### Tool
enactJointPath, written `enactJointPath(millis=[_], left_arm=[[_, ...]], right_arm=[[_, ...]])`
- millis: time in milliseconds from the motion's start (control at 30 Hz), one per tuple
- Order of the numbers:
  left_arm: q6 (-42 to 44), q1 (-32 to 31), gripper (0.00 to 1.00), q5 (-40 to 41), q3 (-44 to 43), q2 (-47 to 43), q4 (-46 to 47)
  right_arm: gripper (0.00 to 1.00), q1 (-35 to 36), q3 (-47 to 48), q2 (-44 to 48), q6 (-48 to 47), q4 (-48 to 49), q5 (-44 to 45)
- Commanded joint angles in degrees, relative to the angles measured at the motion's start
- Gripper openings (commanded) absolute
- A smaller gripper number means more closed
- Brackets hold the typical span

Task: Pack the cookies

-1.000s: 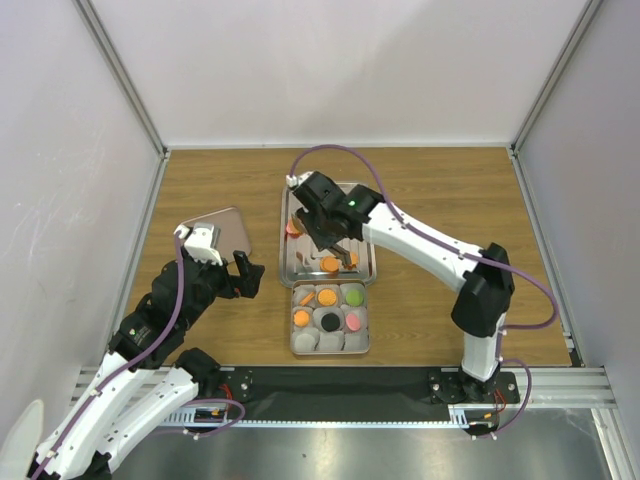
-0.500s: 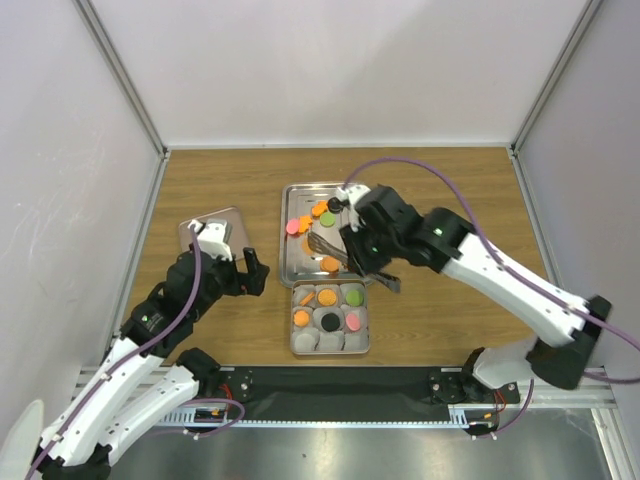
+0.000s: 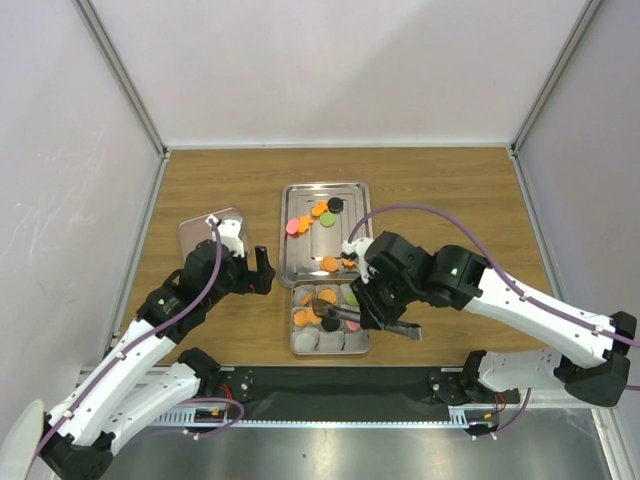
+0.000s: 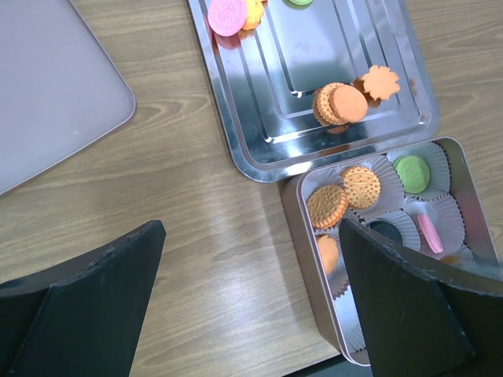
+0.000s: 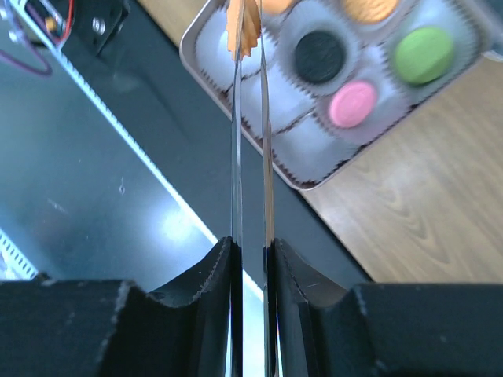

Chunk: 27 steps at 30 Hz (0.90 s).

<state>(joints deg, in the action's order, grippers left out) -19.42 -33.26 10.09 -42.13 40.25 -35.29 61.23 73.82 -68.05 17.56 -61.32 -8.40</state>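
My right gripper (image 3: pixel 385 300) (image 5: pixel 251 259) is shut on metal tongs (image 3: pixel 345 312) (image 5: pixel 236 157). The tongs' tips pinch an orange cookie (image 3: pixel 318 309) (image 5: pixel 244 27) over the left side of the cookie box (image 3: pixel 358 345) (image 5: pixel 203 69). In the box's paper cups lie black (image 5: pixel 318 56), pink (image 5: pixel 351 104) and green (image 5: pixel 424 55) cookies, plus orange ones (image 4: pixel 326 206). More cookies, pink (image 3: pixel 293 226), black (image 3: pixel 335 204) and orange (image 4: pixel 339 102), sit on the steel tray (image 3: pixel 295 265) (image 4: pixel 259 149). My left gripper (image 3: pixel 258 272) (image 4: pixel 250 236) hangs open over bare wood left of the box.
A grey lid (image 3: pixel 205 228) (image 4: pixel 55 102) lies on the table left of the tray. The box stands close to the table's near edge, next to the black strip (image 5: pixel 118 157) at the arm bases.
The right arm has swung back from the tray to the box, carrying the tongs with an orange cookie. The left arm has barely moved, only sinking a little, still open.
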Motion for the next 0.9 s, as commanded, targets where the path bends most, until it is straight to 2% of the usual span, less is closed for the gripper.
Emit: enactJointPath(millis=[0, 667, 767, 867], left_arm=[[0.79, 0.47, 1.00, -0.95, -2.78, -0.35, 1.10], [0.61, 0.56, 1.00, -0.95, -1.46, -1.84, 1.27], [0.70, 0.47, 1.00, -0.95, -1.38, -1.75, 1.36], [0.70, 0.47, 1.00, -1.04, -1.38, -1.67, 1.36]], right_arm=[[0.25, 1.87, -1.48, -0.68, 1.42, 3.92, -2.67], [0.25, 5.04, -6.49, -6.22, 1.42, 9.63, -3.11], [0.26, 5.04, -7.20, -6.83, 1.25, 10.25, -3.55], [0.31, 5.13, -7.38, -7.18, 1.16, 10.69, -3.46]])
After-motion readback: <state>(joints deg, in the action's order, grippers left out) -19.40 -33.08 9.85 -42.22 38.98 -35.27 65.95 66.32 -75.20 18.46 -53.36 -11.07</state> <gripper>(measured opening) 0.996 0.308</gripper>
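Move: The held orange cookie is meant for the empty near-left cup of the box, roughly 17 cm left of the right hand, 2 cm ahead and 17 cm below. The black cookie's cup is some 7 cm ahead and 11 cm left of that hand, the pink cookie about 7 cm ahead and 5 cm left, and the orange cookie in the left-middle cup about 8 cm ahead and 18 cm left. From the left hand, the empty cup lies about 12 cm right, 9 cm back and 14 cm below. The orange cookie, still pinched at the tips of the tongs, is lowered towards the empty near-left cup as the right hand sinks about 6 cm, easing some 2–3 cm left and 2 cm back, mostly early on. The wrist turns only slightly, about 5 degrees counter-clockwise, and the fingers keep the tongs squeezed without opening. ##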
